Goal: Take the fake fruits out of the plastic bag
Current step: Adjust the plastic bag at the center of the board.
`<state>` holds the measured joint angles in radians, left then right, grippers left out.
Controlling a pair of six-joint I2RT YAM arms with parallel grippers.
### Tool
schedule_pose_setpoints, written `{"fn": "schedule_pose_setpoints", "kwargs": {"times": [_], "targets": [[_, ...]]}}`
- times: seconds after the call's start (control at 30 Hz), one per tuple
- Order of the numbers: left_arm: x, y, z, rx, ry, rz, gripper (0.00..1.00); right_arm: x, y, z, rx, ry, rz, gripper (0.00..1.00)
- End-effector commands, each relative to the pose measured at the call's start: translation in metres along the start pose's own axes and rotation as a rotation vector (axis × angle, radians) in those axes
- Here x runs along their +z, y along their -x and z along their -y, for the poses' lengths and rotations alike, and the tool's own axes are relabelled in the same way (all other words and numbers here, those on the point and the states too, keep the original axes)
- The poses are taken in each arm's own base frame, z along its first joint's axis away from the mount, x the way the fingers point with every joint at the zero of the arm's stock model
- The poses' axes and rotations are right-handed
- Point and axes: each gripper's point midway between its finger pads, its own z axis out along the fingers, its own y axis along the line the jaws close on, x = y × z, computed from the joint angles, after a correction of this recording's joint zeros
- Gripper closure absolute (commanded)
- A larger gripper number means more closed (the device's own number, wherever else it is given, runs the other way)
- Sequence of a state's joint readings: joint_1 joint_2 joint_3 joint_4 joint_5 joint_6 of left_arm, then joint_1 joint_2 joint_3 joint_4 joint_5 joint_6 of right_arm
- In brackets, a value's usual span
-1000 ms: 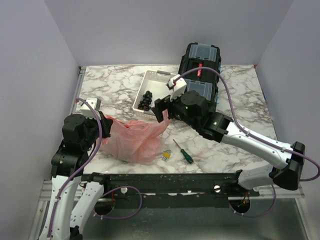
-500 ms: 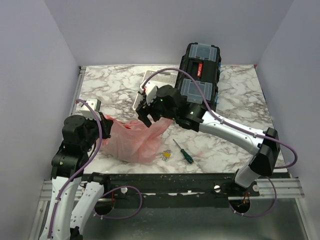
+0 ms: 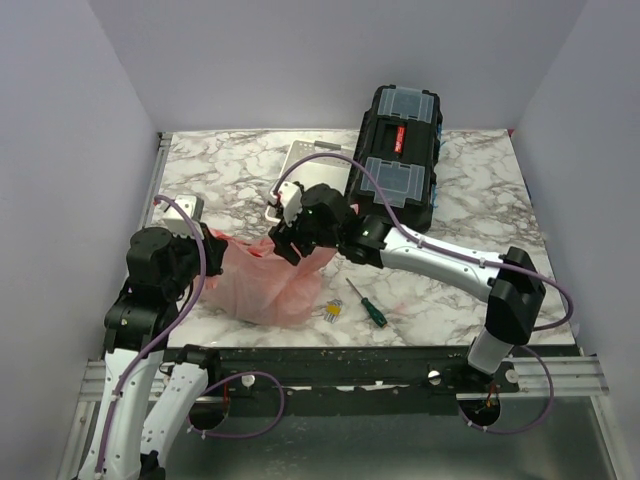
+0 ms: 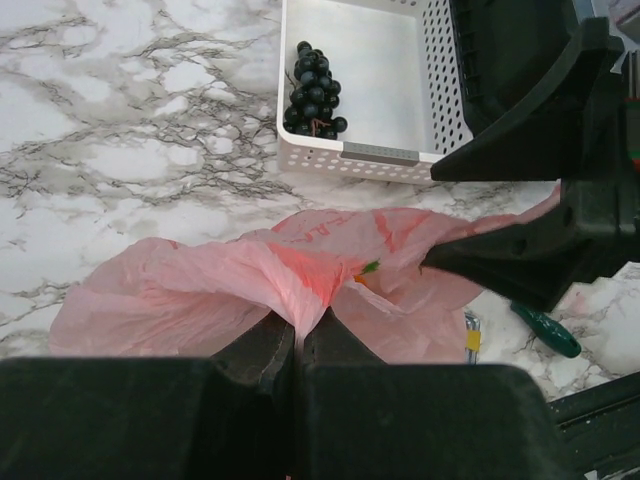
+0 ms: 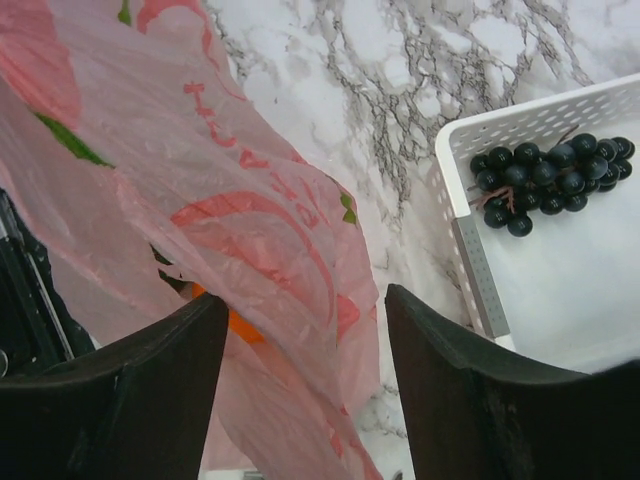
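The pink-red plastic bag (image 3: 265, 280) is held up over the marble table, left of centre. My left gripper (image 3: 213, 250) is shut on its left edge; in the left wrist view the film (image 4: 300, 300) is pinched between the closed fingers. My right gripper (image 3: 285, 243) is open over the bag's right upper part; in the right wrist view the bag (image 5: 230, 200) lies between its spread fingers. An orange fruit (image 5: 235, 322) shows through a gap in the film, next to the left finger. The other fruits are hidden.
A white tray (image 4: 400, 155) with a cluster of black grapes (image 4: 313, 88) stands behind the bag. A black toolbox (image 3: 400, 150) lies at the back right. A green-handled screwdriver (image 3: 367, 303) and a small yellow-and-metal piece (image 3: 331, 311) lie near the front edge.
My right gripper has swung left from beside the tray and come down over the bag's right part. The left gripper has kept its hold on the bag.
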<state>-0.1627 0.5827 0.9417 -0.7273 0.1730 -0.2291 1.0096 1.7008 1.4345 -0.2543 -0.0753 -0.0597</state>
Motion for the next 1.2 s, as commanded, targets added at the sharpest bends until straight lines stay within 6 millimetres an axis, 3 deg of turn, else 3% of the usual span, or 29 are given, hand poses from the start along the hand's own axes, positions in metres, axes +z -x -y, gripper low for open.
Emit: {"fn": "schedule_pose_setpoints", "kwargs": {"times": [0.0, 0.03, 0.13, 0.17, 0.27, 0.37, 0.47, 0.53, 0.63, 0.67, 0.8, 0.87, 1.03, 1.17], "targets": [[-0.002, 0.005, 0.005, 0.0, -0.024, 0.016, 1.0, 0.019, 0.001, 0.016, 0.046, -0.101, 0.06, 0.43], [-0.002, 0.006, 0.003, 0.0, -0.014, 0.02, 1.0, 0.021, 0.004, 0.018, 0.059, -0.115, 0.078, 0.52], [-0.005, 0.01, -0.002, 0.001, 0.019, 0.027, 1.0, 0.021, 0.009, 0.01, 0.163, -0.087, 0.129, 0.94], [-0.006, 0.012, -0.004, 0.001, 0.036, 0.029, 1.0, 0.018, 0.012, 0.008, 0.198, -0.082, 0.156, 0.99], [-0.01, 0.016, -0.018, 0.005, 0.119, 0.04, 0.95, -0.001, 0.017, 0.012, 0.296, -0.112, 0.255, 0.99], [-0.016, 0.023, -0.048, 0.008, 0.299, 0.056, 0.91, -0.02, 0.014, 0.017, 0.378, -0.152, 0.301, 0.99], [-0.023, 0.027, -0.083, -0.064, 0.519, 0.08, 1.0, -0.03, 0.007, 0.027, 0.481, -0.226, 0.318, 0.99], [-0.022, 0.032, -0.09, -0.105, 0.581, 0.082, 1.0, -0.034, 0.01, 0.028, 0.553, -0.234, 0.341, 0.99], [-0.012, 0.047, -0.072, -0.116, 0.488, 0.065, 0.99, -0.033, 0.029, 0.009, 0.632, -0.107, 0.396, 0.99], [-0.009, 0.054, -0.064, -0.117, 0.44, 0.067, 0.93, -0.031, 0.035, 0.002, 0.648, -0.055, 0.419, 0.99], [-0.009, 0.075, -0.034, -0.128, 0.288, 0.087, 0.46, -0.025, 0.044, -0.003, 0.695, -0.014, 0.441, 0.99], [-0.016, 0.076, -0.022, -0.134, 0.232, 0.086, 0.3, -0.027, 0.048, -0.002, 0.694, -0.011, 0.46, 0.99], [-0.038, 0.055, 0.009, -0.157, 0.069, 0.049, 0.18, -0.032, 0.049, 0.004, 0.683, -0.04, 0.477, 0.99], [-0.052, 0.03, 0.027, -0.235, -0.02, 0.016, 0.18, -0.029, 0.044, 0.003, 0.676, -0.033, 0.478, 0.99]]}}
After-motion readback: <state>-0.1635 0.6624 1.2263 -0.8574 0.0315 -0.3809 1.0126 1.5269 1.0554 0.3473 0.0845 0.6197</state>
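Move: The bag's rim lies between the right hand's part-open fingers, about 1 cm ahead, 1 cm left and 1 cm below. From that hand the bag's body hangs some 9 cm back, 6 cm left and 10 cm lower; the grapes sit about 11 cm straight ahead, the white basket's middle 14 cm ahead and 5 cm right, both some 15 cm down. From the left hand, already pinching another part of the bag, the right hand's rim is about 13 cm right, 1 cm back, 5 cm lower. Easing slightly forward and down, the right hand shuts its fingers on the bag's rim, then lifts about 6 cm, rolling its left side up and turning clockwise, and holds still there. Leftward, the left hand sweeps about 6 cm, swinging counter-clockwise, pushes a little forward, then opens wide, letting go of the bag as it rises some 7 cm and backs off to the right. ##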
